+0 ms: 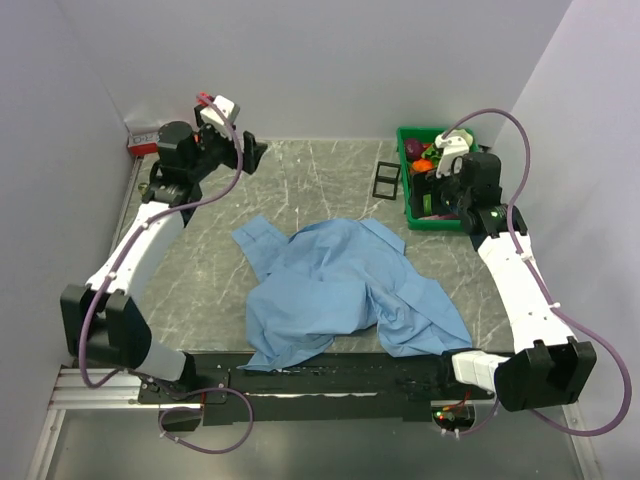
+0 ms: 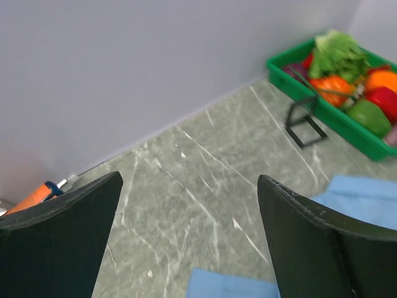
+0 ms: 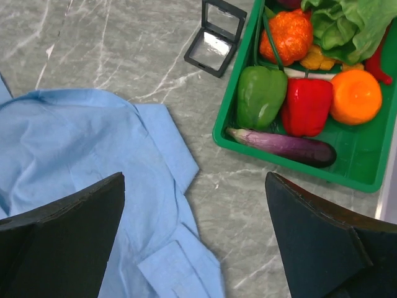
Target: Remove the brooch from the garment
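The light blue shirt (image 1: 335, 285) lies crumpled in the middle of the table. It also shows in the right wrist view (image 3: 93, 155), and edges of it show in the left wrist view (image 2: 366, 198). No brooch shows in any view. My left gripper (image 1: 255, 155) is open and empty, raised at the far left, well away from the shirt. My right gripper (image 1: 432, 190) is open and empty, raised near the green tray, over the shirt's right edge.
A green tray (image 1: 408, 215) of toy vegetables stands at the far right. A small open black box (image 1: 386, 180) lies left of it. A red-and-white object (image 1: 140, 140) sits in the far left corner. Walls close in on three sides.
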You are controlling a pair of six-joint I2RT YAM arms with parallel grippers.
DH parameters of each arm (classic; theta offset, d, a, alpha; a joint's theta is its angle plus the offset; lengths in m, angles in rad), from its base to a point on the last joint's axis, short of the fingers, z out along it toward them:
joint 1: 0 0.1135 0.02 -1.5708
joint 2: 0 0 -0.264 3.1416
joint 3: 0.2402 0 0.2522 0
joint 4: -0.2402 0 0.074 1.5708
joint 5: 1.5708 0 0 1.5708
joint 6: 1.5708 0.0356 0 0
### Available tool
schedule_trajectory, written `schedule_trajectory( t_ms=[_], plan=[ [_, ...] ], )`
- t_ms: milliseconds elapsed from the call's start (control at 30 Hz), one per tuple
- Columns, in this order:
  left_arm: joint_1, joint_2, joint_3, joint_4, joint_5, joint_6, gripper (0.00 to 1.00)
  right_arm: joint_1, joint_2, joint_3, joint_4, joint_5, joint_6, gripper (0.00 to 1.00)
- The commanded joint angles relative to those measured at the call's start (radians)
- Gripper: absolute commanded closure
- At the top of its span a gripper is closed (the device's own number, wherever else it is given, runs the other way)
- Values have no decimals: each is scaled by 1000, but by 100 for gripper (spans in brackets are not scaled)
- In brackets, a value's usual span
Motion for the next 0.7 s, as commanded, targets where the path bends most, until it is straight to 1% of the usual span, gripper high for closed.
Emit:
schedule_trajectory(
  t_ms=[0, 33, 67, 100, 133, 167, 200, 233, 267, 300, 333, 400, 500, 567, 667],
  plan=[
    [-2, -22, -66, -228, 160, 100, 4, -3, -41, -19, -21, -73, -140, 0],
    [0, -41, -101, -281, 194, 159, 4, -6, -41, -19, -72, -169, -205, 0],
    [-2, -79, -122, -309, 206, 198, 4, -4, -43, -25, -176, -235, -391, 1],
    [-4, -98, -143, -344, 218, 241, 3, -4, -47, -40, -243, -295, -492, 5],
    [-4, -134, -190, -378, 246, 335, 2, -9, -67, -63, -291, -378, -587, 10],
    [-7, -151, -210, -471, 266, 391, 1, -10, -77, -127, -352, -378, -725, 12],
    [-8, -164, -246, -525, 277, 506, 1, -9, -84, -156, -374, -377, -775, 13],
    [-10, -188, -263, -577, 290, 564, 1, -9, -84, -183, -393, -372, -813, 16],
    [-10, -197, -278, -698, 319, 623, 2, -9, -80, -231, -417, -353, -887, 19],
    [-11, -208, -309, -743, 329, 719, 3, -10, -74, -256, -446, -337, -918, 21],
    [-10, -223, -326, -792, 338, 762, 3, -10, -64, -284, -448, -320, -942, 24],
    [-13, -233, -385, -890, 353, 871, 3, -15, -64, -365, -406, -282, -979, 24],
    [-28, -240, -456, -905, 367, 890, 4, -15, -40, -433, -364, -251, -993, 23],
    [-43, -225, -473, -905, 376, 886, 4, -15, 9, -442, -319, -228, -957, 22],
    [-59, -196, -485, -898, 376, 878, 6, -15, 96, -434, -296, -185, -921, 21]
  ],
)
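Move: The left hand heads for the garment's left edge, some 19 cm back from it, about 3 cm to its right and roughly 32 below. The right hand heads for the garment's right cuff, about 13 cm back, 4 cm to its right and 25 below. From the right hand, the black frame lies some 25 cm ahead and 9 left, and the vegetable bin about 23 cm ahead and 9 right, both on the table. Both empty hands swoop down and back to hover over the garment, no contact visible: the left drops about 25 cm and draws back nearly as far to the left edge, tipping its fingers down and turning clockwise. The right sinks about 20 cm and comes back 15 to above the right cuff, turning counter-clockwise to point steeply down as its fingers narrow by about a fifth; the left's stay wide. ##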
